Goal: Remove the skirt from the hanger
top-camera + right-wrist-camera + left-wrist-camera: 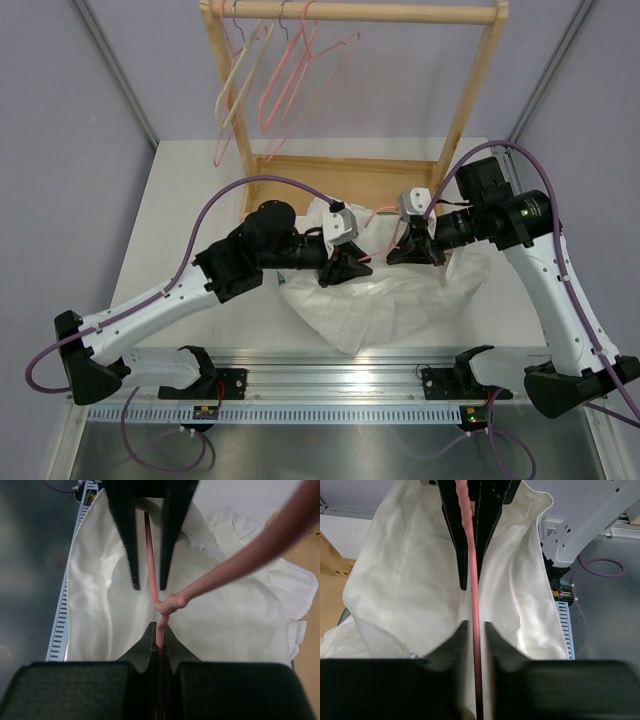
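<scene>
The skirt [385, 305] shows here as a crumpled cream-white fabric lying on the table between my two arms. A pink wire hanger [378, 249] runs through it. My left gripper [345, 272] is slightly open around the hanger's straight wire [473, 575], with the skirt [405, 580] spread beneath it. My right gripper [412, 252] faces it from the right and is shut on the hanger [149, 560] just below its twisted neck; the hook arm slants away to the upper right in its wrist view. The skirt [235, 625] fills the right wrist view. Each wrist view shows the other gripper's black fingers straddling the same wire.
A wooden clothes rack [470, 90] stands at the back of the table, with pink hangers [290, 85] and a cream hanger [240, 80] on its rail. An aluminium rail [330, 365] runs along the near edge. Purple cables loop over both arms.
</scene>
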`<action>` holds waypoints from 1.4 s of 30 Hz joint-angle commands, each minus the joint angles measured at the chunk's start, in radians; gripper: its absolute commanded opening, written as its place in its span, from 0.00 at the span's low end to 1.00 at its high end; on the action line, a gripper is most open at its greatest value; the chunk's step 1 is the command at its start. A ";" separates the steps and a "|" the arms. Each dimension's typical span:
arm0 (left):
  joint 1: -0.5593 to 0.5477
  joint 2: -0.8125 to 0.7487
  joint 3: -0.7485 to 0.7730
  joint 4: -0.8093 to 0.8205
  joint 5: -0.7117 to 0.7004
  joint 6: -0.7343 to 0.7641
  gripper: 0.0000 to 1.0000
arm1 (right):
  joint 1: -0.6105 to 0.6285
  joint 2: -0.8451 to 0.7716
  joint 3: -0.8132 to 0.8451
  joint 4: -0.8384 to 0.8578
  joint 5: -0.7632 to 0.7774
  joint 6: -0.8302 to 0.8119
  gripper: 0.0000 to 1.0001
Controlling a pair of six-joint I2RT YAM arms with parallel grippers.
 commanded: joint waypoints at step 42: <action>0.007 -0.355 0.029 -0.162 -0.648 -0.703 0.99 | 0.005 -0.223 -0.015 0.350 0.513 0.319 0.00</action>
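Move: The skirt hangs around the pink hanger, its middle about 5 cm right of the left hand, 3 cm back and roughly 12 cm below. The hanger's neck, in the right fingers, is some 5 cm right and 2 cm ahead of the left hand, about level with it. The basket lies some 13 cm ahead, straight out and about 28 cm lower. From the right hand the skirt's middle is about 6 cm back, 1 cm left and 12 cm down. Leftward, with fingers springing wide open, the left hand lets go of the hanger's arm and draws about 12 cm away, dipping well below its starting height and then swinging up above it while turning some 35 degrees counter-clockwise. The right hand keeps its pinch at the hanger's neck, carrying it about 5 cm right and 3 cm up and turning clockwise. ##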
